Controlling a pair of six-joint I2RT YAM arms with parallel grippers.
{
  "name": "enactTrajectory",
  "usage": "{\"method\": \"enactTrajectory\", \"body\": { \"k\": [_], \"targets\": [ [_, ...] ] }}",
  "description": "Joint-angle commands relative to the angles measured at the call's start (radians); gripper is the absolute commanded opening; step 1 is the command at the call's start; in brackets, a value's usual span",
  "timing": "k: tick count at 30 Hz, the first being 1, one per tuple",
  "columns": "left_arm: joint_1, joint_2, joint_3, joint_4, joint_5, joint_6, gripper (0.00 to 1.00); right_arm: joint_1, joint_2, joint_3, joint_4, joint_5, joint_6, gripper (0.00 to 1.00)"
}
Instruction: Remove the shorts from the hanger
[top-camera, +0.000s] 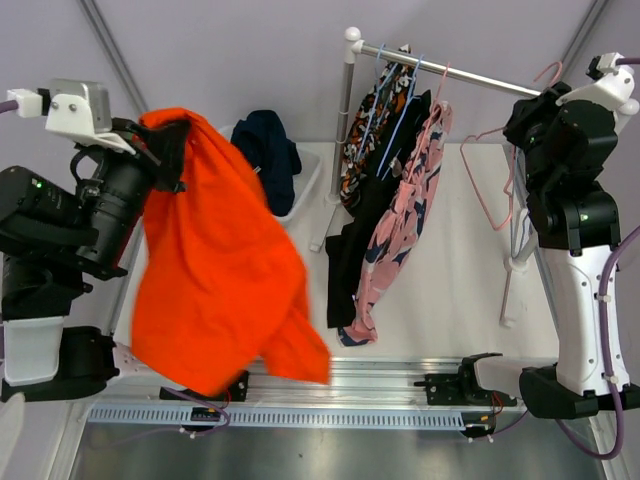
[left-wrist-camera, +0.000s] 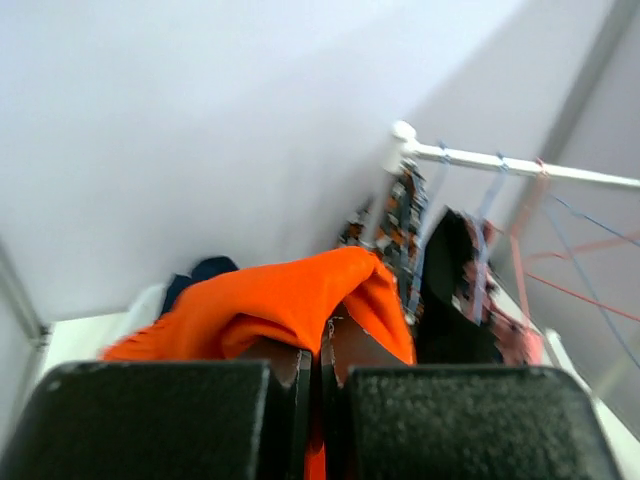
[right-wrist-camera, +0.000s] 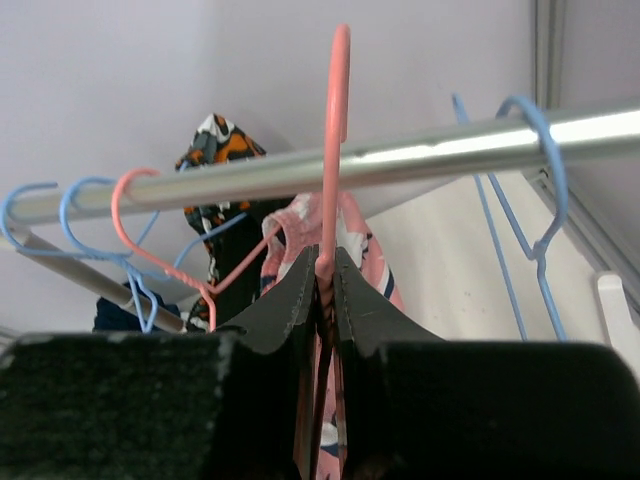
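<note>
My left gripper (top-camera: 166, 150) is shut on the bright orange-red shorts (top-camera: 215, 270), which hang free at the left, off the rail; the fingertips (left-wrist-camera: 322, 352) pinch the cloth (left-wrist-camera: 270, 300). Navy shorts (top-camera: 268, 148) lie in a white bin. The blotch-pattern shorts (top-camera: 368, 125), black shorts (top-camera: 350, 245) and pink printed shorts (top-camera: 402, 235) hang from hangers on the rail (top-camera: 470, 75). My right gripper (right-wrist-camera: 325, 272) is shut on the neck of an empty pink hanger (right-wrist-camera: 336, 130), whose hook rises past the rail (right-wrist-camera: 450, 150). This hanger shows in the top view (top-camera: 490, 185) beside the right arm.
The rail stands on white posts (top-camera: 345, 120) at the back of the white table (top-camera: 460, 270). One empty blue hanger (right-wrist-camera: 535, 200) hangs at the rail's right, more blue ones (right-wrist-camera: 75, 205) and a pink one (right-wrist-camera: 150, 195) at its left. The white bin (top-camera: 305, 185) sits back left.
</note>
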Motion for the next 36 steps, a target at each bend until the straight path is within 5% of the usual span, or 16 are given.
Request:
{"method": "enactTrajectory", "body": {
  "k": [1,10,21,26,28,29,32,33,36],
  "targets": [
    [0.049,0.034,-0.068,0.115,0.003,0.120,0.00,-0.004,-0.001,0.055,0.093,0.034,-0.020,0.00],
    [0.221,-0.012,-0.213,0.145,0.136,0.029,0.00,-0.019,0.028,-0.019,0.225,0.092,-0.052,0.00],
    [0.279,-0.018,-0.308,0.148,0.210,-0.041,0.00,-0.110,0.076,-0.167,0.326,0.053,0.031,0.00],
    [0.385,0.062,-0.184,0.111,0.291,-0.021,0.00,-0.110,-0.011,-0.272,0.309,0.017,0.060,0.00],
    [0.436,0.155,-0.017,0.094,0.318,0.011,0.00,-0.110,-0.038,-0.296,0.291,0.008,0.068,0.00],
    [0.451,0.192,0.084,0.085,0.324,0.030,0.00,-0.111,-0.053,-0.310,0.288,0.005,0.069,0.04],
    [0.532,0.371,0.309,0.076,0.319,0.099,0.00,-0.110,-0.114,-0.379,0.294,-0.009,0.071,0.69],
    [0.563,0.404,0.328,0.100,0.327,0.096,0.00,-0.110,-0.143,-0.414,0.292,-0.010,0.072,0.99],
    [0.693,0.490,0.370,0.179,0.353,0.050,0.00,-0.110,-0.191,-0.470,0.276,-0.013,0.084,0.99]
  ]
}}
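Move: The rail spot for the empty pink hanger is about 5 cm ahead of the right hand, 3 cm to its right and roughly level. On the rail, a blue hanger's hook sits some 9 cm right and 1 cm ahead; the patterned garment's hook is about 11 cm left and 10 cm ahead. From the left hand, the basket lies roughly 30 cm straight ahead, some 55 cm below; the rack post stands 28 cm ahead, 21 cm right. The pink hanger, held by its neck, is lifted slightly by the right hand, carried about 6 cm forward and 4 cm right to bring its hook over the rail, then lowered; drawing back and still sinking, the fingers open wide and let go. The orange shorts, still pinched in the left hand, travel some 16 cm forward towards the basket, dipping about 8 cm before rising again. ##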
